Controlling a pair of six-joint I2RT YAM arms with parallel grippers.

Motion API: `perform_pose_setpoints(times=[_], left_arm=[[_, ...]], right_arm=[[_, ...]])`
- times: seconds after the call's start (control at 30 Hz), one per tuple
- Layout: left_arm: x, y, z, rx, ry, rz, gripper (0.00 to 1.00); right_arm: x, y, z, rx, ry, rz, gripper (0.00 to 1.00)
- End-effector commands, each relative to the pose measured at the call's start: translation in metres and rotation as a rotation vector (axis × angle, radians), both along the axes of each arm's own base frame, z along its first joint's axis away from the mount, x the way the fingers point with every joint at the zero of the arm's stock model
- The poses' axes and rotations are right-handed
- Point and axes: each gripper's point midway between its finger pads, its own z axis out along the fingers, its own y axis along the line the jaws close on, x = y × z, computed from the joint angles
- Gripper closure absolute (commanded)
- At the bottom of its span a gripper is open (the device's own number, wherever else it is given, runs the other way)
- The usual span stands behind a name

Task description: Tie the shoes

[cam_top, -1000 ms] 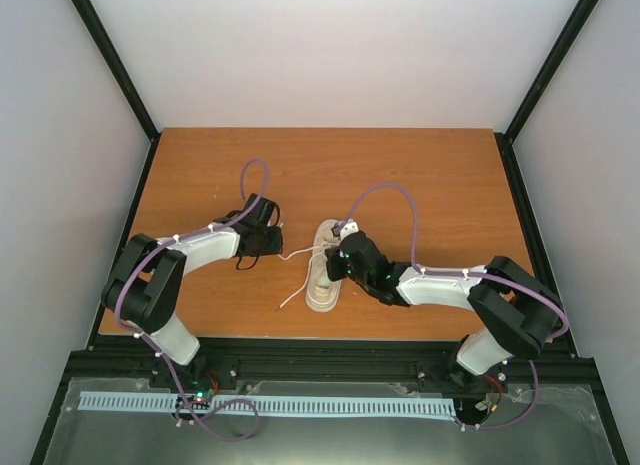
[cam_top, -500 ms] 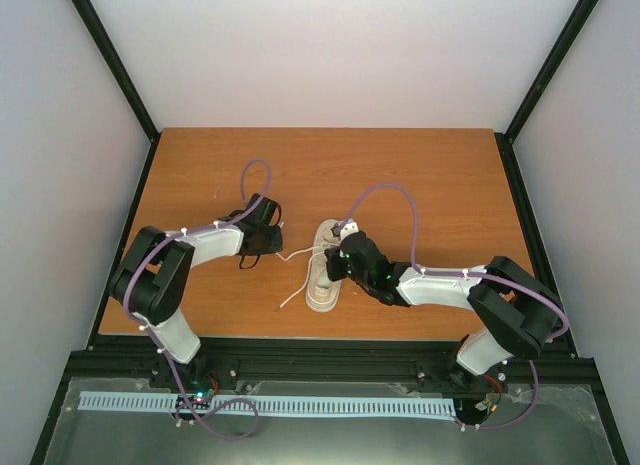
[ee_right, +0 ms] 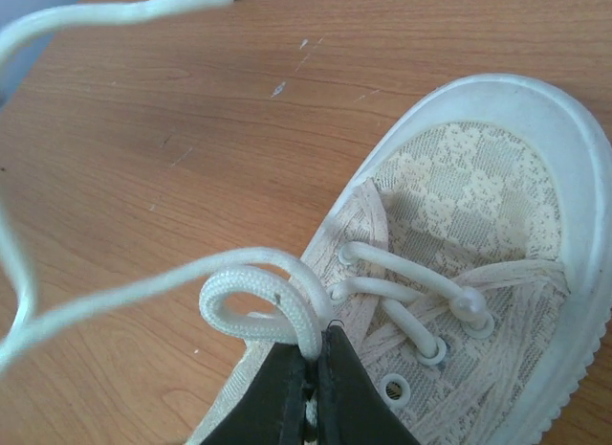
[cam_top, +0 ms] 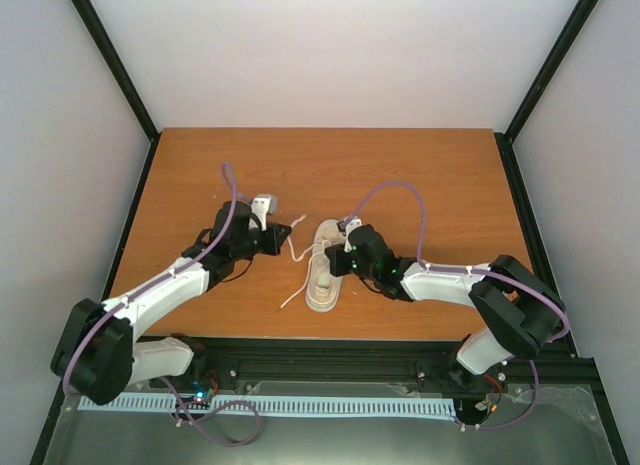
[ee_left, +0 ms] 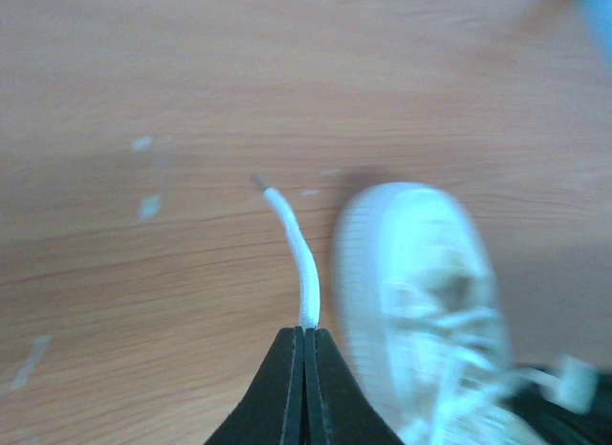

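Observation:
A cream-beige shoe [cam_top: 325, 275] lies mid-table with its toe pointing away from the arms. My left gripper [cam_top: 279, 236] sits just left of it, shut on a thin white lace [ee_left: 293, 242] whose free end sticks out past the fingertips. In the left wrist view the shoe [ee_left: 421, 301] is a blur on the right. My right gripper [ee_right: 316, 354] is over the eyelets and is shut on a small loop of lace [ee_right: 253, 297] at the shoe's [ee_right: 478, 206] left side. A long strand runs off to the left from that loop.
Another loose lace end [cam_top: 291, 298] trails on the wooden table [cam_top: 420, 175] toward the near edge, left of the heel. Black frame rails border the table on the left, right and near sides, and white walls stand behind.
My left gripper has closed on the lace, and its arm has raised it, carrying the lace end up beside the shoe. The right gripper has stayed shut on its loop.

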Motion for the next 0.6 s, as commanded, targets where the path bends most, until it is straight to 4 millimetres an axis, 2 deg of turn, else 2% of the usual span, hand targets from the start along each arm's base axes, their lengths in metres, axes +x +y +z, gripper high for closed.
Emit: perform_pose_setpoints(times=[0.0,0.07,0.17,0.4,0.57], left_arm=[[-0.057,-0.061,0.031,-0.115,-0.084,-0.397,0.99],[-0.083,-0.081,0.034,-0.135,-0.083,-0.513,0.99],[-0.110,-0.098,0.040,-0.136,-0.106,-0.612,0.99],[-0.153,-0.120,0.056,-0.165,-0.161,-0.755,0.99],[-0.171,-0.136,0.040,-0.159,-0.118,-0.823,0.99]], right_arm=[[0.004,0.012,0.027,0.156,0.019,0.046,0.97],[0.005,0.013,0.029,0.191,0.042,0.061,0.97],[0.005,0.015,0.031,0.213,0.058,0.080,0.97],[0.007,0.015,0.024,0.219,0.089,0.088,0.97],[0.007,0.016,0.023,0.227,0.096,0.094,0.97]])
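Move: The left hand holds a lace end pinched with its tip sticking out. The lace loop in the right fingers lies about 9 cm to its right, 4 cm back and some 4 cm lower, just above the right hand's own finger pads. The shoe's middle is roughly 8 cm right, 3 cm back and 10 cm below the left hand, and the loose lace tail's tip lies about 11 cm back, 2 cm left and 13 cm down. With its fingers shut on the lace end, the left hand sweeps about 15 cm back towards the bases and 12 cm to the right, rising some 4 cm, fast at first and then easing, to carry the lace around the near side of the right gripper and its loop; on the way it swings some 40 degrees clockwise until the fingers point nearly straight right. The right hand stays within a centimetre over the shoe, still pinching the loop, and only turns by about 10 to 15 degrees. ##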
